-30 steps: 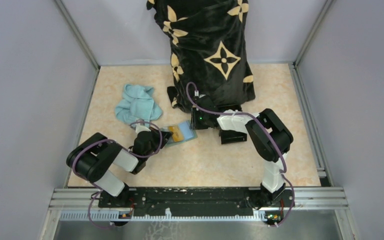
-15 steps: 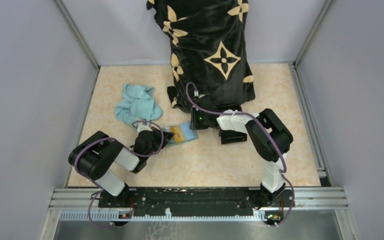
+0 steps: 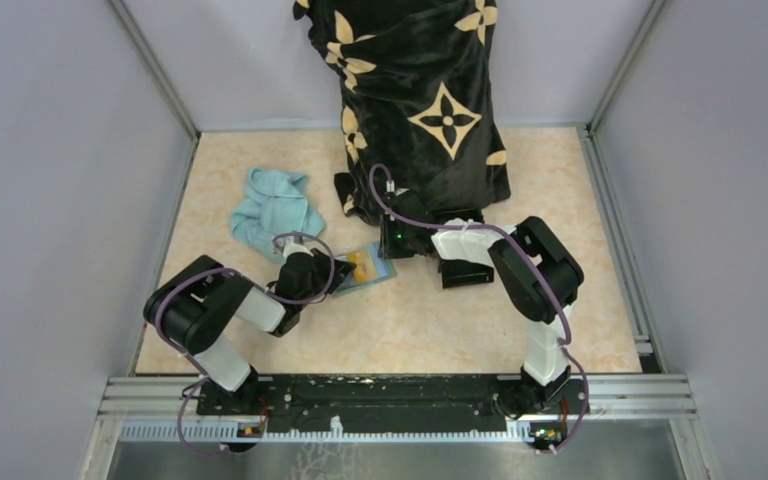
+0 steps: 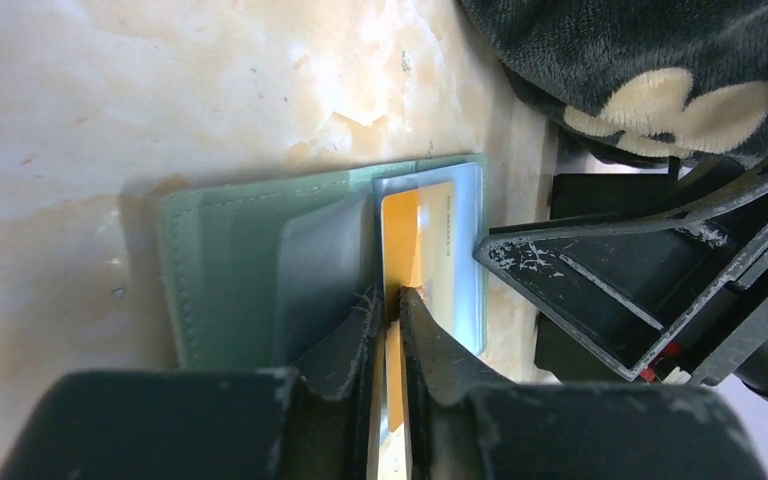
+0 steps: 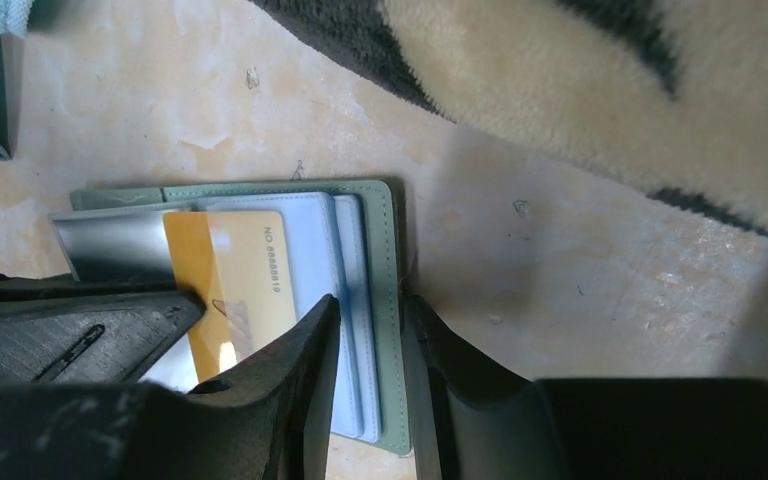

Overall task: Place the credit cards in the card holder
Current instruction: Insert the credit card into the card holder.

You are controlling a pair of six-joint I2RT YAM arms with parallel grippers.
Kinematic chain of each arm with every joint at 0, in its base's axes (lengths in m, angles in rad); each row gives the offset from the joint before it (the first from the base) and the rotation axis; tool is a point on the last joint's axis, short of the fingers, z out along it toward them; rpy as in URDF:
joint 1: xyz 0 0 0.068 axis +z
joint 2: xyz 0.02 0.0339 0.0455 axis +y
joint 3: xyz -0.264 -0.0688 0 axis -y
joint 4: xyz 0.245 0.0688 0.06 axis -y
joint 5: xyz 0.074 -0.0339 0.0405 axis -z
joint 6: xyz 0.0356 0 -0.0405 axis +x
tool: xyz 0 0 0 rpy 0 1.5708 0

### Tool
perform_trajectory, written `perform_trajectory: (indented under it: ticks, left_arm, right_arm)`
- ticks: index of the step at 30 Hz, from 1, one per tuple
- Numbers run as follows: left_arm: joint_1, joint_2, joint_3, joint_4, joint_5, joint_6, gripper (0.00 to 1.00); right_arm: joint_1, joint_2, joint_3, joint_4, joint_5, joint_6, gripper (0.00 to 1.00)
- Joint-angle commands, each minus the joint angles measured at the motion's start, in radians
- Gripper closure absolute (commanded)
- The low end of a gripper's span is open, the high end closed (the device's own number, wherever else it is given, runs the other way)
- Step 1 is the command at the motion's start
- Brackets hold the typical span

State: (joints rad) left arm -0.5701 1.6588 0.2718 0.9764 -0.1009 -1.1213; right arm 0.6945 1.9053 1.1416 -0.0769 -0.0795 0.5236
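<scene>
The sage-green card holder [image 4: 220, 270] [image 3: 368, 268] lies open and flat on the table, seen in the top view between both arms. A tan-orange credit card [image 5: 225, 270] lies on its inside, on the pale blue stitched sleeves. My left gripper [image 4: 390, 298] stands over the orange card's near end. Its jaws are a narrow slit apart, and the card shows through the gap. My right gripper [image 5: 370, 305] is open and straddles the holder's right edge, one finger on the blue sleeves and one outside the green rim.
A crumpled light blue cloth [image 3: 275, 208] lies left of the holder. A black blanket with tan flowers [image 3: 420, 110] hangs down at the back centre. A black box [image 3: 465, 272] sits under the right arm. Enclosure walls stand close on three sides.
My left gripper has slid a little right and towards the back over the card holder. Its jaws, pressed together before, now stand slightly apart. The right arm has stayed put.
</scene>
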Motion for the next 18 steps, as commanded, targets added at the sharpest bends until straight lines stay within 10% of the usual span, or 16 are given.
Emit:
perform_trajectory:
  ticks: [1,18]
  left_arm:
    - [-0.019,0.021,0.063,-0.109,0.029,0.039,0.81]
    - [-0.088,0.055,0.305,-0.536,0.029,0.117,0.6]
  right_arm:
    - [0.022,0.032,0.028,-0.031,-0.002,-0.01,0.7]
    - [0.035,0.016,0.031,-0.046,-0.001,-0.013,0.7]
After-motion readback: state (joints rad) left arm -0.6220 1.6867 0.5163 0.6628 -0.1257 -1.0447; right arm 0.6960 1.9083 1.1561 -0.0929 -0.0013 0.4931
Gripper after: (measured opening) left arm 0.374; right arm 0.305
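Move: The credit card's middle is about 2 cm to the right of the left gripper and 1 cm ahead, barely below its tips, which are at the card's left edge. The holder's middle is 1 cm right and 1 cm ahead; the blue towel 15 cm left and 11 cm ahead, the black tray 22 cm right and 4 cm ahead. From the right gripper, at the holder's right edge, the card lies some 4 cm left and 2 cm back. Bring the left gripper about 3.5 cm right and 2.5 cm forward, almost level, over the credit card towards its middle, opening the fingers from nearly shut to over a third as they keep bearing on the card, with a slight roll of the wrist. Keep the right gripper's fingers astride the holder's right edge, and let it give about 1.5 cm forward and right with the holder. ##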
